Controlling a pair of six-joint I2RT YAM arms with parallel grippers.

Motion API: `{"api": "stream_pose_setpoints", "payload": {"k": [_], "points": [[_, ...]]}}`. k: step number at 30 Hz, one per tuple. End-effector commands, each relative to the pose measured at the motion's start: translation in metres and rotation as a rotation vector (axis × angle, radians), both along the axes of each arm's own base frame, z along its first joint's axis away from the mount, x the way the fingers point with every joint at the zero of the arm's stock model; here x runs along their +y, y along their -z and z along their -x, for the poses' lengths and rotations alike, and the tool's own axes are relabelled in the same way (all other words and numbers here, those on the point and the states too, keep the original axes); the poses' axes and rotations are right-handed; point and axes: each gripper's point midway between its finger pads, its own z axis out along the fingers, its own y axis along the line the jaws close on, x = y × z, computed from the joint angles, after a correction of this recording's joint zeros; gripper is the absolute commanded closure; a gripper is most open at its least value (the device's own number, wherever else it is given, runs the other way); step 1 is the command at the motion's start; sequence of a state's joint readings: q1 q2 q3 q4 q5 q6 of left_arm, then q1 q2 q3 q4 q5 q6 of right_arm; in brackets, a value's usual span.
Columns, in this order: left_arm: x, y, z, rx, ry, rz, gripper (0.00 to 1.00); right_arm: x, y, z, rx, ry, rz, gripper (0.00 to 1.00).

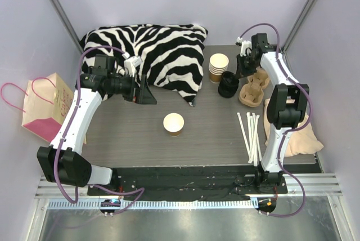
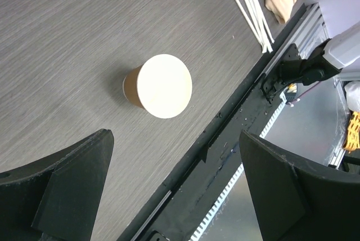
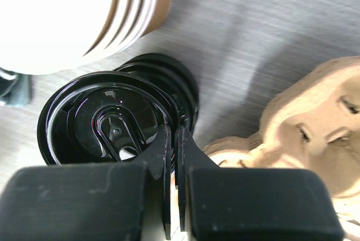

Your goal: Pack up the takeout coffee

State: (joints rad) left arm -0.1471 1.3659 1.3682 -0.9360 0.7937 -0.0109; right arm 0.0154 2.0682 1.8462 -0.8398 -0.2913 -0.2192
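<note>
No cup with a black lid shows. A single brown paper cup (image 1: 173, 123) with no lid stands mid-table; it also shows in the left wrist view (image 2: 163, 86). My left gripper (image 1: 147, 92) hovers open and empty to the cup's left, its jaws wide apart (image 2: 174, 196). My right gripper (image 1: 239, 72) is at the back right, just above a stack of loose black lids (image 1: 228, 85), lifting the top one off. In the right wrist view its jaws (image 3: 173, 139) are pinched on the rim of the top black lid (image 3: 107, 123).
A stack of lidless cream-rimmed cups (image 1: 219, 66) stands behind the lids. A cardboard cup carrier (image 1: 254, 89) lies right of them. White straws (image 1: 251, 134) and a beige cloth (image 1: 298, 134) lie at the right. A zebra pillow (image 1: 157, 49) is at the back, a paper bag (image 1: 48, 106) at the left.
</note>
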Motion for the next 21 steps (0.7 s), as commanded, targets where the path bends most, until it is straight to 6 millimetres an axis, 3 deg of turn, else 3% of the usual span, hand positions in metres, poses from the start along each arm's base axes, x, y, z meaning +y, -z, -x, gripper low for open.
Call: {"api": "stream_pose_setpoints", "payload": {"k": [1, 5, 6, 10, 12, 16, 17, 18, 20, 21], "points": [[-0.006, -0.022, 0.001, -0.125, 0.061, 0.060, 0.00, 0.017, -0.060, 0.007, -0.092, -0.034, -0.096, 0.99], [-0.006, -0.037, 0.003, -0.239, 0.086, 0.067, 0.00, 0.037, -0.078, 0.033, -0.067, -0.074, -0.188, 0.99], [-0.006, -0.040, 0.003, -0.262, 0.089, 0.067, 0.00, 0.044, -0.091, 0.042, -0.086, -0.090, -0.203, 0.99], [-0.007, -0.045, 0.006, -0.376, 0.120, 0.054, 0.00, 0.082, -0.107, 0.082, -0.058, -0.197, -0.299, 0.99], [-0.010, -0.049, 0.017, -0.463, 0.193, 0.030, 0.00, 0.113, -0.107, 0.113, 0.023, -0.300, -0.382, 0.99], [-0.030, -0.044, 0.050, -0.670, 0.421, -0.067, 0.00, 0.158, -0.101, 0.163, 0.130, -0.501, -0.384, 0.99], [-0.030, -0.040, 0.051, -0.723, 0.443, -0.127, 0.00, 0.174, -0.099, 0.179, 0.155, -0.559, -0.381, 0.99], [-0.040, -0.038, 0.066, -0.827, 0.551, -0.157, 0.00, 0.180, -0.097, 0.188, 0.180, -0.580, -0.379, 0.99], [-0.043, -0.033, 0.069, -0.924, 0.601, -0.234, 0.00, 0.196, -0.092, 0.209, 0.215, -0.641, -0.369, 0.99], [-0.052, -0.029, 0.083, -0.999, 0.680, -0.248, 0.00, 0.200, -0.090, 0.215, 0.227, -0.656, -0.365, 0.99]]}}
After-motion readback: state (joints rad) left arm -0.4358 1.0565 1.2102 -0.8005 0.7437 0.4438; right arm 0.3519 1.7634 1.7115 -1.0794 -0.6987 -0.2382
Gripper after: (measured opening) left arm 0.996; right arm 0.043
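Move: The upright cup waiting for its lid stands about 25 cm back and 29 cm to the left of the right gripper, which already holds a black lid by its rim. The lid stack is just below, 4 cm left and 1 cm back; the cup stack lies 9 cm left and 4 cm ahead, the tray level, 7 cm right. From the open left gripper that cup is some 11 cm right, 4 back and 17 lower, and the zebra cushion's corner 19 cm right, 10 ahead. Keep the right gripper shut on the lid's rim and swing the lid left and back, about 18 cm each way, rising some 9 cm away from the lid stack towards the single cup while turning counter-clockwise. Meanwhile draw the open left gripper back about 7 cm and a little right, slightly up, rolling it clockwise as seen from behind the hand, without touching the cup. ##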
